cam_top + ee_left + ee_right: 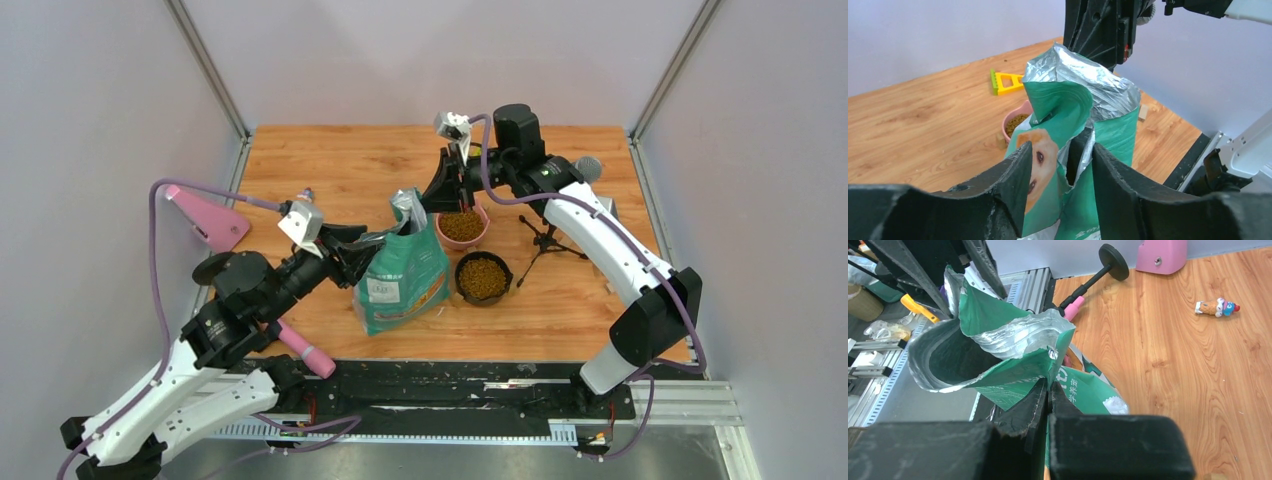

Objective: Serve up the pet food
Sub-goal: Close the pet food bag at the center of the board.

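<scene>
The teal-green and white pet food bag point(402, 275) with a golden dog on it stands mid-table, its foil-lined top torn open. Brown pet food point(462, 226) fills the pink bowl point(483, 235), and more pet food point(483, 277) lies in the black bowl point(503, 290). My left gripper point(1062, 172) is open at the bag's point(1075, 115) left upper edge, with a torn flap between its fingers point(1015, 182). My right gripper point(1048, 390) is shut on the bag's point(998, 347) far rim, holding the mouth wide. The bag's inside looks dark and its contents are hidden.
A pink scoop-like piece point(210, 222) lies at the left edge, with a pink-handled tool point(303, 350) by the left arm. A small black tripod point(543, 242) stands right of the bowls. A yellow piece point(1007, 81) and a little toy figure point(1217, 306) lie on the wood.
</scene>
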`<state>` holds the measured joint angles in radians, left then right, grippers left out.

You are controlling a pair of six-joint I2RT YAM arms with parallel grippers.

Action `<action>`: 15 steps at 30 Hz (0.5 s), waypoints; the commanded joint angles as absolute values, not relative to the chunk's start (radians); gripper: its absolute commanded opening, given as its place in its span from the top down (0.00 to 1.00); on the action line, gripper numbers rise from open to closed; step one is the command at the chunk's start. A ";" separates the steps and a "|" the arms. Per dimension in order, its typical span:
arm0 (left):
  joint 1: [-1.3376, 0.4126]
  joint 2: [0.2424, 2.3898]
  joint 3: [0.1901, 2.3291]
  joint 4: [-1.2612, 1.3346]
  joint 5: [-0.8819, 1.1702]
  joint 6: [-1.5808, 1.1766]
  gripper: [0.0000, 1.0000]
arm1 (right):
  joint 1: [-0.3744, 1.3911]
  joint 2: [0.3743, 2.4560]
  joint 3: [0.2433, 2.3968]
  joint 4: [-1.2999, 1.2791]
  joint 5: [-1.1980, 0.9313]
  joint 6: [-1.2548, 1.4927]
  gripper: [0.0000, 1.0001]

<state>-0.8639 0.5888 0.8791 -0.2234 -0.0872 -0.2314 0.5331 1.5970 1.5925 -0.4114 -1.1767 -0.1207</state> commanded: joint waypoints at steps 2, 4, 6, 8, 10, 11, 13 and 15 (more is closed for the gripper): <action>-0.866 0.524 0.879 -0.203 -0.104 -0.244 0.53 | 0.528 1.552 1.627 -0.351 -1.127 -0.050 1.00; -0.866 0.494 0.866 -0.216 -0.119 -0.258 0.65 | 0.528 1.549 1.626 -0.343 -1.077 -0.022 1.00; -0.864 0.470 0.857 -0.225 -0.133 -0.271 0.81 | 0.526 1.540 1.621 -0.333 -0.996 0.018 1.00; -0.866 0.451 0.850 -0.227 -0.146 -0.282 0.97 | 0.522 1.519 1.607 -0.321 -0.903 0.070 1.00; -0.864 0.438 0.849 -0.232 -0.181 -0.295 1.00 | 0.509 1.490 1.572 -0.294 -0.839 0.104 1.00; -0.865 0.435 0.850 -0.236 -0.206 -0.301 1.00 | 0.500 1.474 1.551 -0.279 -0.830 0.112 1.00; -0.865 0.431 0.848 -0.241 -0.226 -0.306 1.00 | 0.483 1.444 1.501 -0.246 -0.856 0.116 1.00; -0.865 0.437 0.845 -0.239 -0.251 -0.318 1.00 | 0.479 1.426 1.481 -0.228 -0.859 0.124 1.00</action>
<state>-0.8635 0.4431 0.8497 -0.2527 -0.1783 -0.2802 0.5243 1.5040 1.5055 -0.3645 -0.9516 0.0738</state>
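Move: The left end of the bag's silver rim stands between the left hand's half-open fingertips, about 1 cm ahead and 1 cm right. From that hand the bag's body sits roughly level fore and aft, 6 cm right and 14 below; the pink bowl is some 22 ahead, 17 right, the black bowl 9 ahead, 20 right, both about 26 below. From the right hand that rim end lies about 9 cm left and 7 back. Leftward and a little up and back, about 4 cm in all, the left hand draws away from the right one as its fingers shut from over half open, pinching the left end of the bag's rim. The right fingers, still shut on the other end, ease forward and then right, 1 to 2 cm, while that hand turns some 15 degrees clockwise. ##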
